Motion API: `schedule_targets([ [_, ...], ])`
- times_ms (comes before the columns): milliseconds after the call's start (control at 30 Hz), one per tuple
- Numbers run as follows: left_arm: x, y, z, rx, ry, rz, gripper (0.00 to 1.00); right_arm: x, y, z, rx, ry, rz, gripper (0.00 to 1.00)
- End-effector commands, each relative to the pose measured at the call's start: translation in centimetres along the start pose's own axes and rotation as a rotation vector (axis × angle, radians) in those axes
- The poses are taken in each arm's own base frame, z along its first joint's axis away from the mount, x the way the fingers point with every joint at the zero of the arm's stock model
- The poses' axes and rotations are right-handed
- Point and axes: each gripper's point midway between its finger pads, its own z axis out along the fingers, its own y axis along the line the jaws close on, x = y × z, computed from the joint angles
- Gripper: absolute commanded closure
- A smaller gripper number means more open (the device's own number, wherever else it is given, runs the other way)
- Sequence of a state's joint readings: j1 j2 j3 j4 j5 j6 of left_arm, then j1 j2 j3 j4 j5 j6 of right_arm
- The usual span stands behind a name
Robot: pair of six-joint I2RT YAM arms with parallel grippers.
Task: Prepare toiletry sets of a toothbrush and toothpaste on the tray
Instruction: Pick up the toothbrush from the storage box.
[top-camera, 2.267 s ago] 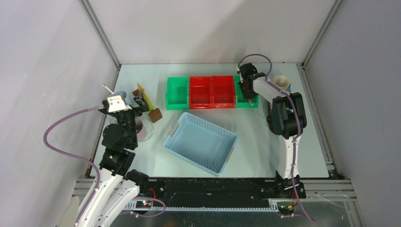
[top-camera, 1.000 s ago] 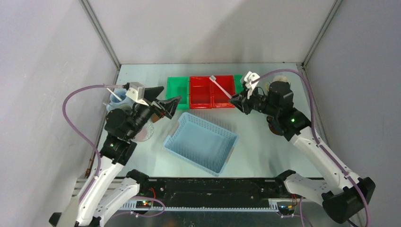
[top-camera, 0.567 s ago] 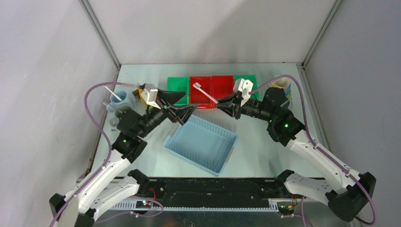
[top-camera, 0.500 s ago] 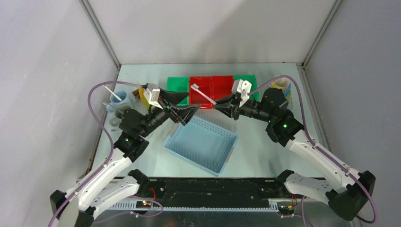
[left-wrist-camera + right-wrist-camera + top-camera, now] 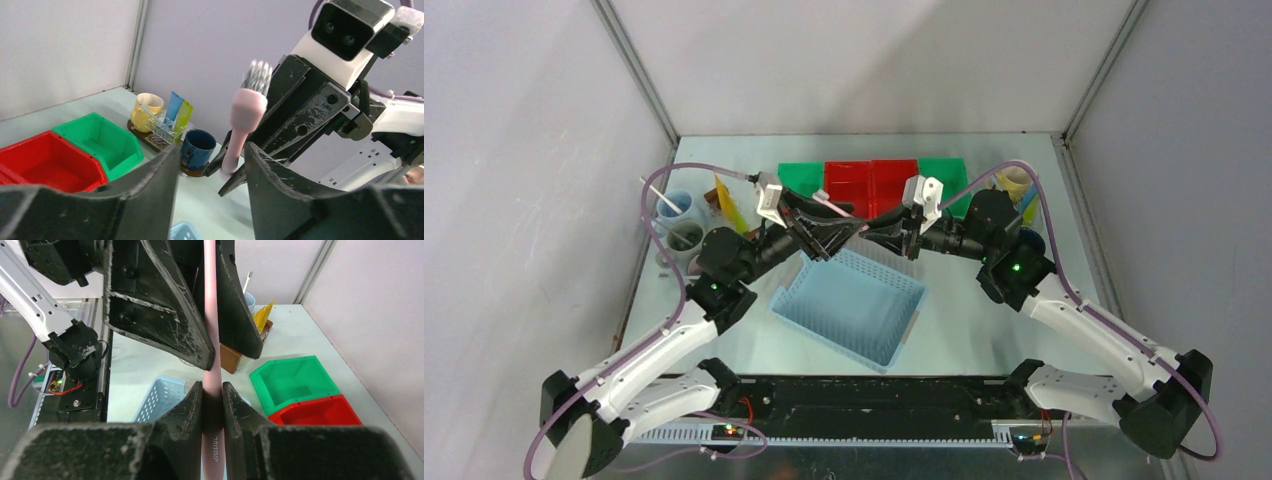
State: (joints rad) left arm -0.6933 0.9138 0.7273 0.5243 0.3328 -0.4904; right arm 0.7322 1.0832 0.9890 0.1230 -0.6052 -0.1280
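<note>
A pink toothbrush (image 5: 838, 207) hangs in the air above the blue basket, bristles toward the far left. My right gripper (image 5: 870, 223) is shut on its handle (image 5: 211, 340). My left gripper (image 5: 844, 226) faces it from the left, open, with its jaws on either side of the shaft (image 5: 243, 120) and a gap still showing (image 5: 210, 150). A cream mug (image 5: 147, 107) and a dark blue mug (image 5: 198, 146) stand on a dark brown tray (image 5: 159, 143) at the right, with a blue tube (image 5: 174, 106) and a green tube (image 5: 184, 112). A pale blue mug (image 5: 674, 207) holding a toothbrush and a grey mug (image 5: 686, 237) stand at the left.
A light blue perforated basket (image 5: 849, 305) lies in the middle under both grippers. A row of green (image 5: 799, 182) and red bins (image 5: 871, 180) runs along the back. A yellow tube (image 5: 727, 200) stands near the left mugs. The enclosure walls stand close on both sides.
Both arms swung to the middle. The right one carried the toothbrush from the bins to the left gripper, whose jaws have narrowed around the shaft.
</note>
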Motion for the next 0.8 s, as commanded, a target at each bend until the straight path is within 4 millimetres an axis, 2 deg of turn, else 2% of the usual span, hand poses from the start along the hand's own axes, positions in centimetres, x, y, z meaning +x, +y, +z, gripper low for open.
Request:
schedule_targets([
  [0, -1.0, -1.4, 0.3, 0.064, -0.047, -0.004, 0.49, -1.3, 0.4, 0.4, -0.020, -0.050, -0.041, 1.00],
  [33, -1.1, -1.5, 0.3, 0.066, -0.049, -0.003, 0.58, -1.3, 0.4, 0.3, -0.019, -0.048, -0.041, 1.00],
  [67, -1.1, -1.6, 0.4, 0.070, -0.051, -0.003, 0.63, -1.3, 0.4, 0.3, -0.017, -0.047, -0.041, 1.00],
  [100, -1.1, -1.7, 0.3, 0.075, -0.050, -0.001, 0.74, -1.2, 0.4, 0.3, -0.015, -0.045, -0.040, 1.00],
  [133, -1.1, -1.7, 0.3, 0.076, -0.051, 0.004, 0.79, -1.3, 0.4, 0.2, -0.015, -0.046, -0.041, 0.97],
  [167, -1.3, -1.8, 0.2, 0.077, -0.054, 0.009, 0.89, -1.4, 0.4, 0.2, -0.012, -0.046, -0.041, 0.95],
  [233, -1.4, -1.7, 0.1, 0.072, -0.058, 0.027, 0.98, -1.5, 0.3, 0.0, -0.004, -0.048, -0.044, 0.87],
  [333, -1.2, -1.2, -0.2, 0.050, -0.051, 0.073, 1.00, -2.1, 0.2, -0.5, 0.020, -0.057, -0.052, 0.72],
  [400, -1.3, -1.0, -0.5, 0.032, -0.051, 0.111, 1.00, -2.8, -0.1, -1.0, 0.050, -0.069, -0.064, 0.66],
  [633, -0.2, 1.2, -0.9, -0.074, 0.001, 0.257, 1.00, -6.0, 0.1, -1.9, 0.132, -0.142, -0.165, 0.57],
  [767, 0.1, 1.0, -0.7, -0.094, 0.013, 0.304, 1.00, -7.4, 0.5, -1.3, 0.197, -0.177, -0.249, 0.56],
])
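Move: The toothbrush hangs in mid-air between the hands, its handle still held by the right fingers and its neck already between the left hand's open fingers. Its middle is about 1 cm ahead, left of and above the left hand, and some 3 cm ahead, 2 cm left and 4 cm above the right hand. From the left hand, the blue basket lies about 28 cm below, 4 cm back and 1 cm left; the red bins are roughly 20 cm ahead, 3 cm right, equally low. The toothbrush is pinched by the left fingers, which close from over half open while that hand eases back and up barely 1 cm; the right hand holds still meanwhile. Once they are shut, the right fingers open partway, come free of the handle and rise about 5 cm, drawing back some 2 cm, while the left keeps its pinch and tilts roughly 10 degrees. ##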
